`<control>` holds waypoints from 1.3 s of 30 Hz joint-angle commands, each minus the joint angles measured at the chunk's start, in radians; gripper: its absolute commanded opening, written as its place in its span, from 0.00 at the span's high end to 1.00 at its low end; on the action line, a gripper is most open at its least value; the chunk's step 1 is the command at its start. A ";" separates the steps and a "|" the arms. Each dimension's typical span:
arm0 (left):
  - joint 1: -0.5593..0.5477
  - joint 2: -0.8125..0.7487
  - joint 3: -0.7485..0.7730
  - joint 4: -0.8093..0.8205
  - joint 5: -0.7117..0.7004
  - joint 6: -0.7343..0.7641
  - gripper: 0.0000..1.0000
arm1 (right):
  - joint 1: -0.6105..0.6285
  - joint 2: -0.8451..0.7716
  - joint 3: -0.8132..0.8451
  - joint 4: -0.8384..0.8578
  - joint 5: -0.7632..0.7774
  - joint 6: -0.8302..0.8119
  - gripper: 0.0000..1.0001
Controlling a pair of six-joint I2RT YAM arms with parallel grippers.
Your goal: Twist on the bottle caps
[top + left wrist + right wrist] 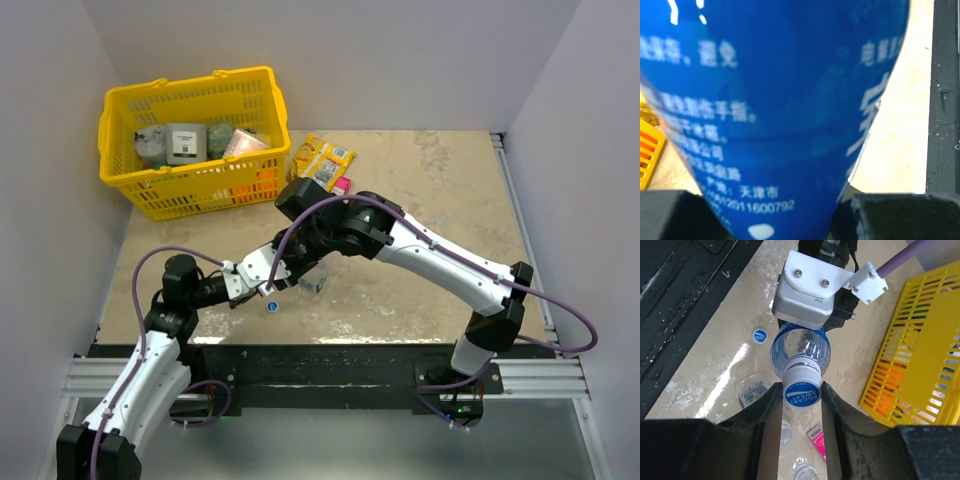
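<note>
In the right wrist view my right gripper [801, 396] is shut on a white-sided, blue-topped bottle cap [801, 390] that sits on the neck of a clear bottle [800, 351] with a dark blue label. My left gripper [784, 219] is shut on that bottle's body, and the blue label [780, 100] fills its view. From above, both grippers meet near the table's front, left [262, 268] and right [300, 255]. A loose blue cap [271, 306] lies just in front of them. Two open pale-labelled bottles [752, 392] [810, 471] lie on the table below the held one.
A yellow basket [190, 140] with several items stands at the back left, close to the grippers' far side. Yellow snack packets [322, 160] and a pink packet [342, 186] lie behind the right arm. The black front rail [330, 360] borders the table.
</note>
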 commanded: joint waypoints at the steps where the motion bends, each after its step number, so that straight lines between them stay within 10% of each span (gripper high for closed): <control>1: 0.001 -0.012 -0.004 0.177 0.015 -0.074 1.00 | 0.000 0.002 0.003 -0.035 0.034 0.054 0.90; 25: -0.113 0.004 -0.113 0.591 -0.367 -0.278 1.00 | -0.047 0.376 0.476 -0.230 0.017 0.784 1.00; 39: -0.211 0.071 -0.130 0.708 -0.617 -0.378 1.00 | -0.055 0.379 0.463 -0.170 -0.006 0.890 1.00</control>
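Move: The right hand pinches the white cap at the neck of the blue-label bottle; the bottle's middle lies about 4 cm to its left, 1 cm farther out and 11 cm below. From the left hand, holding the bottle, that cap is some 12 cm up, 4 cm right and 1 cm back. The loose blue cap lies 13 cm below the left hand, about 3 cm right and 1 cm back; a clear bottle stands about 12 cm right and 3 cm out of the left hand, its middle 4 cm lower. Fingertips still clamped on the white cap, the right hand turns it clockwise against the bottle, swinging some 40 degrees and tipping about 30 as well. The left hand keeps its grip on the label and counter-turns a good 20 degrees counter-clockwise. Meanwhile both hands carry bottle and cap about 5 cm forward together, sinking slightly. ##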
